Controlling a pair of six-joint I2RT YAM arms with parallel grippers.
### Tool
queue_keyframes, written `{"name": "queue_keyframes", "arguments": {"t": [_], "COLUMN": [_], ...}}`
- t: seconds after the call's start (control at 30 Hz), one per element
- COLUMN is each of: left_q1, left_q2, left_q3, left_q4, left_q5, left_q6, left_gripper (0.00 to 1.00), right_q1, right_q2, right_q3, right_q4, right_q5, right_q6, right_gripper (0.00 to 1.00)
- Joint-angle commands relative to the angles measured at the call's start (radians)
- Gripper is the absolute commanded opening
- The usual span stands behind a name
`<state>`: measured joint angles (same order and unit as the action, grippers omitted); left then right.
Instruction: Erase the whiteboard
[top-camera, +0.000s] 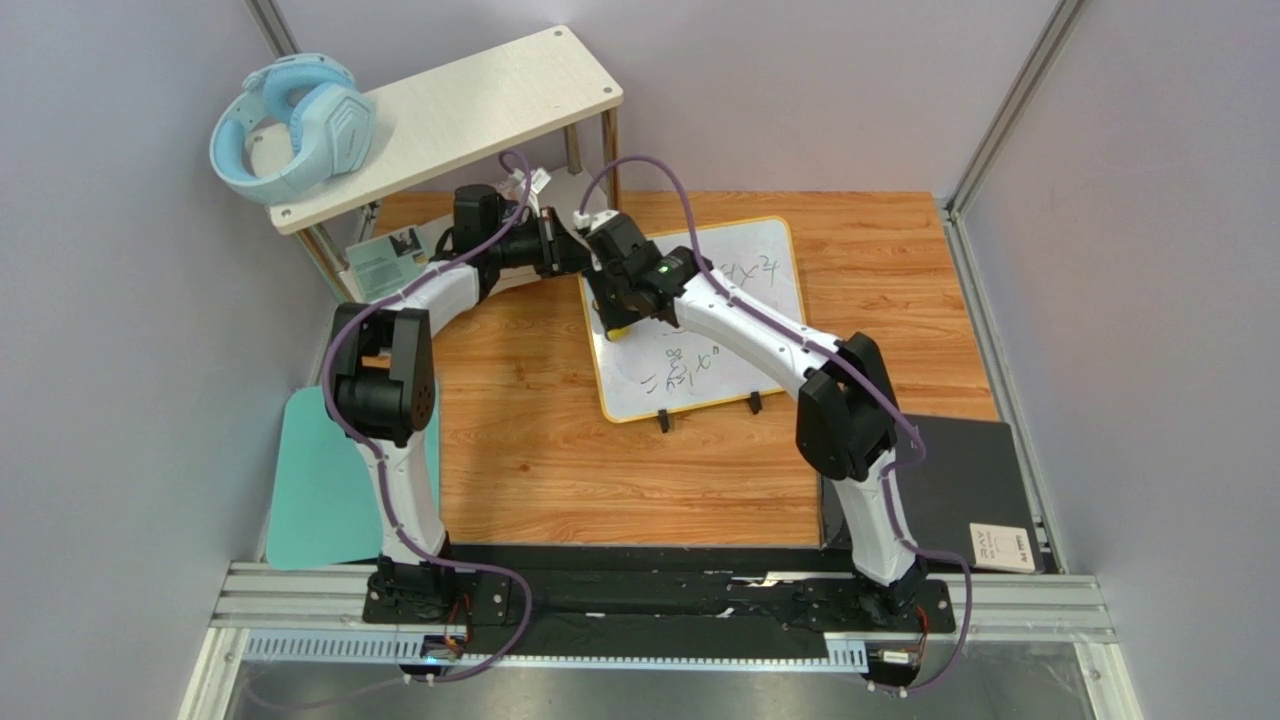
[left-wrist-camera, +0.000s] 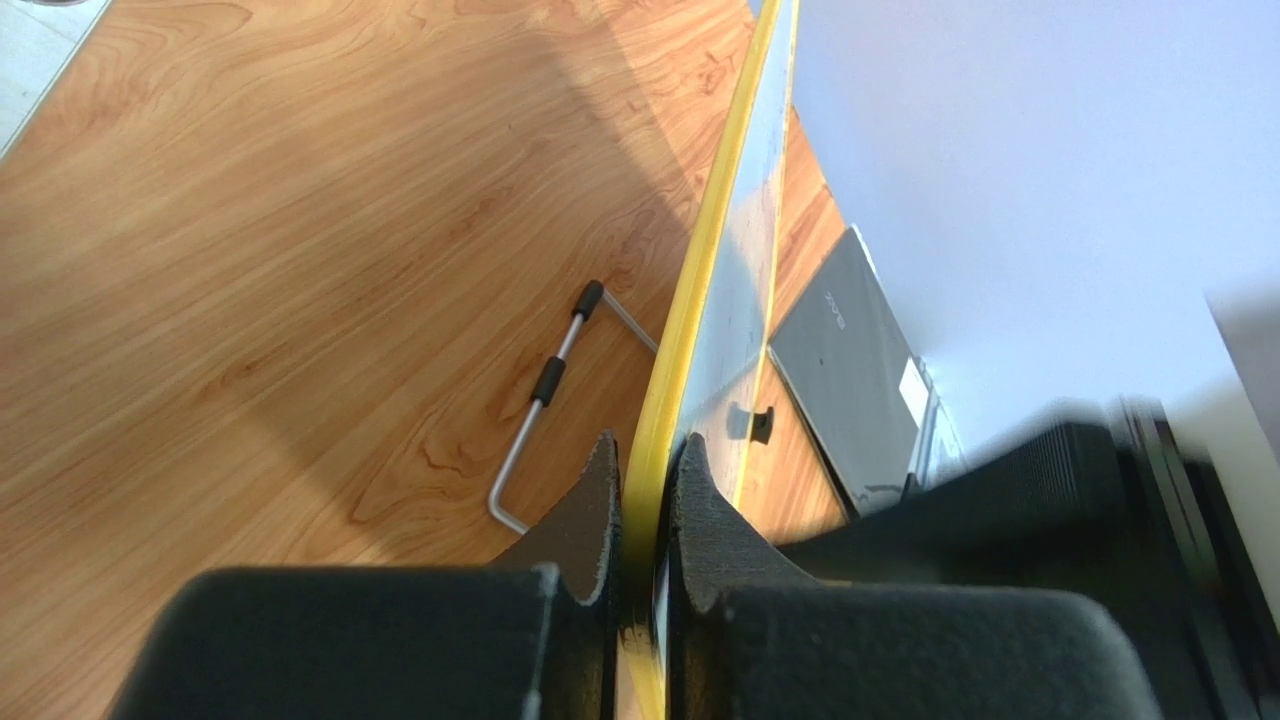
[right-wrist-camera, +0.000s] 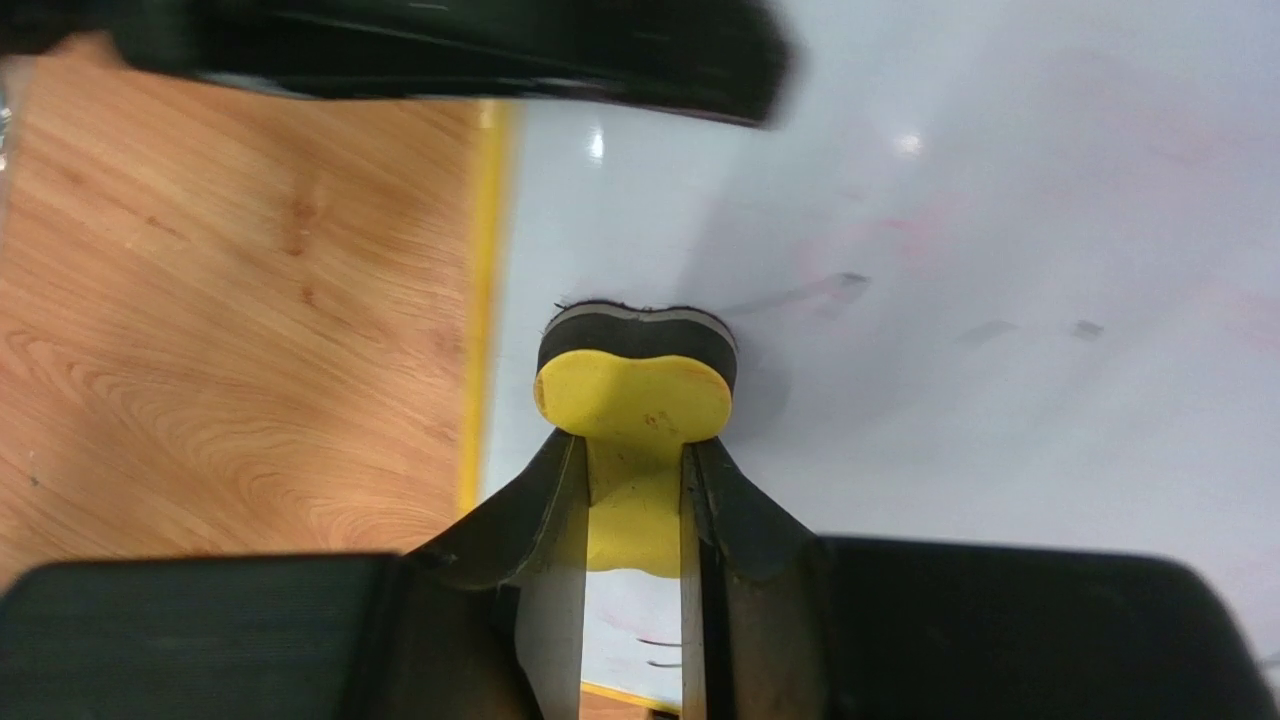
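The whiteboard (top-camera: 646, 393) lies tilted on the wooden table, yellow-framed, with dark handwritten marks near its front and its far right. My left gripper (top-camera: 576, 255) is shut on the board's yellow frame at the far left edge; the left wrist view shows both pads clamping that frame (left-wrist-camera: 649, 503), and the whiteboard (left-wrist-camera: 739, 285) runs away edge-on. My right gripper (top-camera: 624, 305) is shut on a yellow eraser (right-wrist-camera: 634, 393), its dark felt face pressed to the whiteboard (right-wrist-camera: 977, 225) close to the left frame. Faint smears surround the eraser.
A pale wooden shelf (top-camera: 466, 105) stands at the back left with blue headphones (top-camera: 293, 128) on it and a small box (top-camera: 383, 263) beneath. A teal mat (top-camera: 316, 480) lies front left, a dark laptop (top-camera: 962, 480) front right. The board's wire stand (left-wrist-camera: 549, 398) rests on the table.
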<state>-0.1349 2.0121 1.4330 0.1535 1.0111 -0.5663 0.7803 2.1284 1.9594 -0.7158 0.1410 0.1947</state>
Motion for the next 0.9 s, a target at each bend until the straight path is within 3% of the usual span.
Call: {"name": "queue_keyframes", "arguments": {"t": [0.0, 0.3, 0.47, 0.73, 0.87], "left_q1": [-0.012, -0.012, -0.012, -0.014, -0.012], "left_q2": [-0.029, -0.035, -0.039, -0.036, -0.039], "left_q3": [0.007, 0.006, 0.009, 0.006, 0.004], "left_q4": [0.046, 0.034, 0.021, 0.024, 0.021], "left_q5": [-0.170, -0.175, -0.178, -0.180, -0.180], "left_q6": [0.192, 0.204, 0.212, 0.209, 0.210], "left_gripper": [0.00, 0.00, 0.00, 0.00, 0.00], "right_q1": [-0.199, -0.340, -0.264, -0.084, -0.139], "right_q2": [0.022, 0.053, 0.031, 0.088, 0.105], "right_q3": [-0.126, -0.056, -0.033, 0.077, 0.055], "right_q4": [-0.042, -0.071, -0.073, -0.105, -0.106], "right_q5": [0.120, 0.123, 0.046, 0.063, 0.095], "right_q6": [0.032, 0.028, -0.006, -0.026, 0.038], "right_gripper": [0.00, 0.00, 0.00, 0.00, 0.00]}}
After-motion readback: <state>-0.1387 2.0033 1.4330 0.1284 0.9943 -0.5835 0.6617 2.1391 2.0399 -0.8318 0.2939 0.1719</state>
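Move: The leftover top-line writing lies about 21 cm to the right of the right hand and 8 cm ahead. From that hand, the board's left rim is 4 cm to the left, the left gripper on the rim about 9 cm ahead and 3 cm left, and the bottom-line writing roughly 11 cm right and 6 cm back. For the left hand, the top-line writing is some 24 cm right and 2 cm back. Keep the eraser pinched in the right gripper with its pad on the board, and sweep it right and forward across the upper board, about 14 cm right and 7 cm out, turning the hand some 20 degrees clockwise. Then reverse, coming roughly halfway back left and a little nearer while unwinding the turn. Meanwhile hold the left gripper still, shut on the board's upper left rim. ##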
